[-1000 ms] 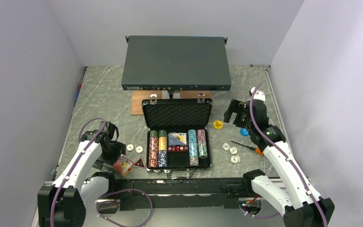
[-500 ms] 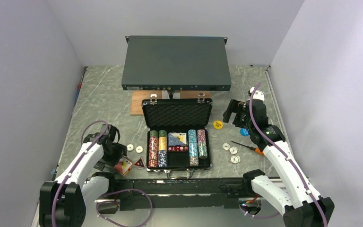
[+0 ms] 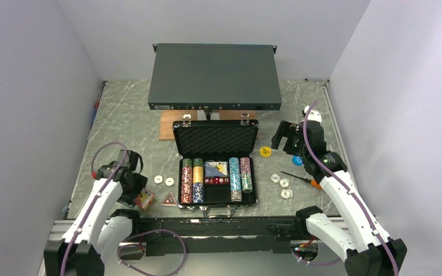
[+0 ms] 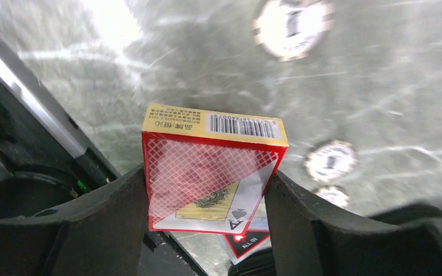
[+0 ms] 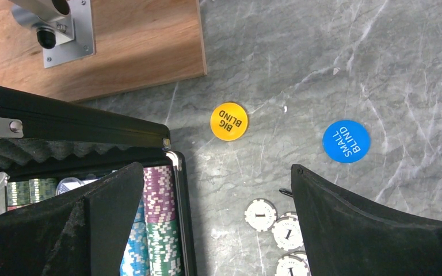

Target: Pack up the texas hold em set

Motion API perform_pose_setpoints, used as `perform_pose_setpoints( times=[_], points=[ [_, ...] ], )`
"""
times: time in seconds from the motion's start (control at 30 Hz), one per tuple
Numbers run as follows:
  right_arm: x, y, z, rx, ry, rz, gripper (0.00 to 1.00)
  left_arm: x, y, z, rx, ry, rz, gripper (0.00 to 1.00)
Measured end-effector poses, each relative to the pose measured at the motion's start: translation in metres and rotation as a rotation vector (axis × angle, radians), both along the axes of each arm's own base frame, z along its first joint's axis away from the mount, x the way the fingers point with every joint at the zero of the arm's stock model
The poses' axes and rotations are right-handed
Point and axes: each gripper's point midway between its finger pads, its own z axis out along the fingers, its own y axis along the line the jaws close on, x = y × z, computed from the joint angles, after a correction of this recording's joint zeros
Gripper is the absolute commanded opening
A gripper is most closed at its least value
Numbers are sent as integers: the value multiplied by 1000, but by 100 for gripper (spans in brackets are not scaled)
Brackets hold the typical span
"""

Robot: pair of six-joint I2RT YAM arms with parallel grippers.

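Observation:
The black case (image 3: 216,205) lies open mid-table, with chip rows (image 3: 191,181), a card deck and red dice inside. My left gripper (image 3: 140,195) is left of the case. In the left wrist view its jaws (image 4: 207,178) press both sides of a red and yellow card deck box (image 4: 213,167), which is tilted. A black triangular ALL IN marker (image 4: 250,241) lies under it. My right gripper (image 5: 216,172) hangs open over the case's right edge, holding nothing. A yellow BIG BLIND disc (image 5: 228,121) and a blue SMALL BLIND disc (image 5: 346,141) lie on the table beyond it.
White chips (image 5: 260,214) lie right of the case beside an orange-handled screwdriver (image 3: 302,179). Three more white chips (image 3: 163,180) sit left of the case. A large dark rack box (image 3: 214,75) stands at the back, on a wooden board (image 5: 121,46).
My left gripper has shifted a little toward the near left edge and closed in on the card deck box, which now stands tilted between the fingers. The right arm has not moved.

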Motion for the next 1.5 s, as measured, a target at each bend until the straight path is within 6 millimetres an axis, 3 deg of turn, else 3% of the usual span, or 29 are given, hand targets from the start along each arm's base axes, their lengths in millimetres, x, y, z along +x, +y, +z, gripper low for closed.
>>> perform_pose_setpoints(
  times=[0.2, 0.3, 0.47, 0.63, 0.77, 0.93, 1.1, 1.27, 1.5],
  points=[
    [1, 0, -1, -1, 3, 0, 100, 41, 16, 75, 130, -262, -178, 0],
    [1, 0, -3, -2, 9, 0, 100, 56, 4, 103, 138, -401, -356, 0],
    [2, 1, -5, -3, 17, 0, 100, 65, -63, 139, 83, -633, -821, 0],
    [2, 1, -6, -5, 20, -1, 100, 48, -142, 153, 101, -615, -1311, 0],
    [2, 1, -6, -5, 20, -1, 100, 25, -205, 145, 189, -545, -1703, 0],
    [1, 0, -4, -3, 13, -1, 100, 1, -263, 110, 279, -432, -2166, 0],
    [0, 0, 0, 0, -1, -2, 100, 2, -288, 85, 306, -293, -2486, 0],
    [-2, -3, 5, 0, -22, -10, 100, 16, -313, 69, 251, -211, -2670, 0],
    [-7, -8, 4, -12, -22, -26, 100, 24, -299, 38, 125, -61, -2726, 0]
  ],
)
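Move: The left hand already grips the red card deck just off the table; the case's empty slot lies about 33 cm to its right, 1 cm ahead and 1 cm lower. The red dice are some 5 cm beyond that slot, the blue card deck 11 cm beyond it, and the blue-white chip stack 9 cm to its left. The red triangle lies 12 cm to the hand's right, 1 cm back. From the right hand, the slot is roughly 36 cm left, 13 cm back and 17 cm below. With its fingers still closed on the red card deck, the left hand lifts steeply by about 15 cm while easing forward, then swings far to the right, some 30 cm in all, over the case's near wall of chip stacks. As it swings, the wrist turns clockwise by roughly 155 degrees, and the hand sinks again by about 11 cm, bringing the deck close above the empty slot in front of the dice. ##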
